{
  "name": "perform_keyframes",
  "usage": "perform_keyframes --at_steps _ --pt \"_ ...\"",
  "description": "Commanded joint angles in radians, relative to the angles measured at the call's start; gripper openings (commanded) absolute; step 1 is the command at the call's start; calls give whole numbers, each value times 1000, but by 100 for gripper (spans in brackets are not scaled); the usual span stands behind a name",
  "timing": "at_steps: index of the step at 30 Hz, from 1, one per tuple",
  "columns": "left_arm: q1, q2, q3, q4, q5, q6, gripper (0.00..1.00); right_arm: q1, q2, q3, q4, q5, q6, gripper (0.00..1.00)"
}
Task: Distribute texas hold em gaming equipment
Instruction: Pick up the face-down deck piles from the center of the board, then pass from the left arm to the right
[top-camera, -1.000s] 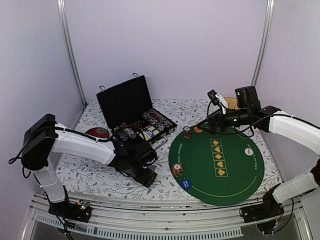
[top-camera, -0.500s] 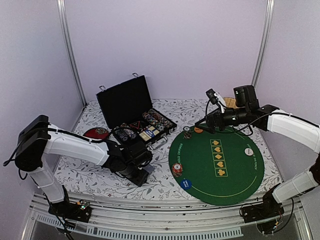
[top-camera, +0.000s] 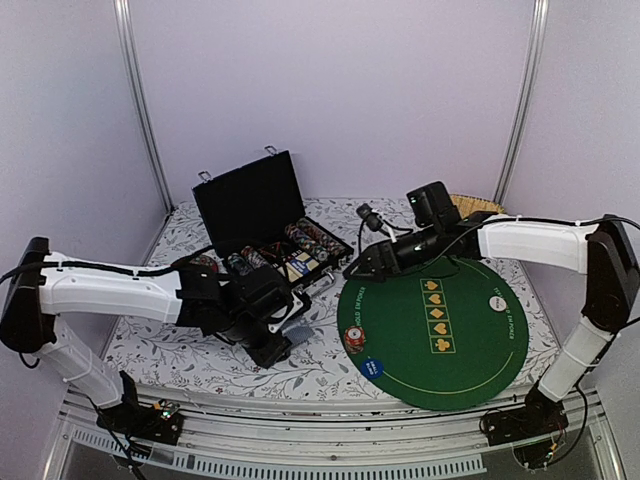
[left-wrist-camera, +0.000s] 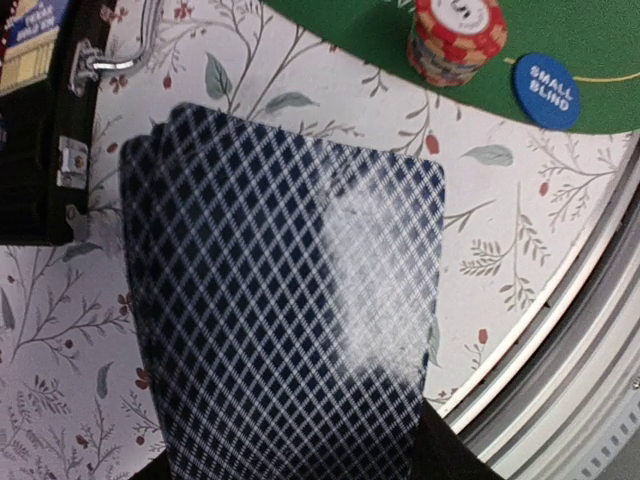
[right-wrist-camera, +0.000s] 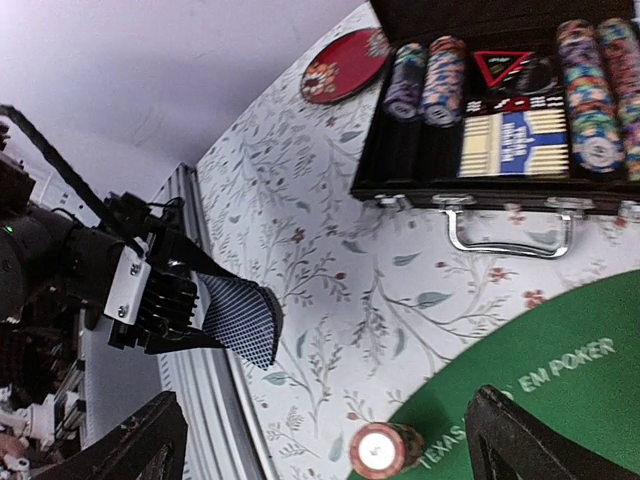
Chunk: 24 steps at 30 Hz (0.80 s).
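My left gripper is shut on a small fan of playing cards with grey-blue diamond backs, held just above the floral cloth in front of the case; the cards hide its fingers in the left wrist view. A red-and-white striped chip stack and a blue "small blind" disc sit on the near left edge of the green mat. A white disc lies on the mat's right side. My right gripper hangs open and empty over the mat's left rim, facing the held cards.
The black hinged case stands open at the back left, with chip rows and a card deck inside. A round dark-red dish lies left of it. The table's metal front rail runs close below the cards.
My left gripper has closed on the cards and lifted them. The right arm has swung left across the mat toward the case.
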Motion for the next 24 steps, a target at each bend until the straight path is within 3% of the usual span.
perform_keyframes --at_steps 1,9,24 --pt "-14 -58 15 48 3 79 52 73 77 82 51 -110 31 99" --pt "-12 -98 40 104 4 115 52 143 183 157 52 -220 12 99" --pt "-11 -152 46 133 -2 139 52 161 268 157 139 -304 45 99"
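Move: The dark card deck is already pinched in the left hand, its middle about 3 cm right and 2 cm ahead of that hand point, 1 cm below. From the right hand, the deck is roughly 12 cm left, 10 cm back and 12 cm below. The red chip stack stands some 12 cm right of the left hand and 4 cm ahead, the small blind button about 15 cm right and 2 cm back, both 6 to 7 cm lower. Leftward and back, at almost constant height, the right hand sweeps about 10 cm towards the deck, fast at first and then easing, turning some 20 degrees counter-clockwise with its fingers kept wide open. The left hand meanwhile keeps its pinch on the deck and raises it about 4 cm, with a slight drift right and a small tilt, then holds there. ##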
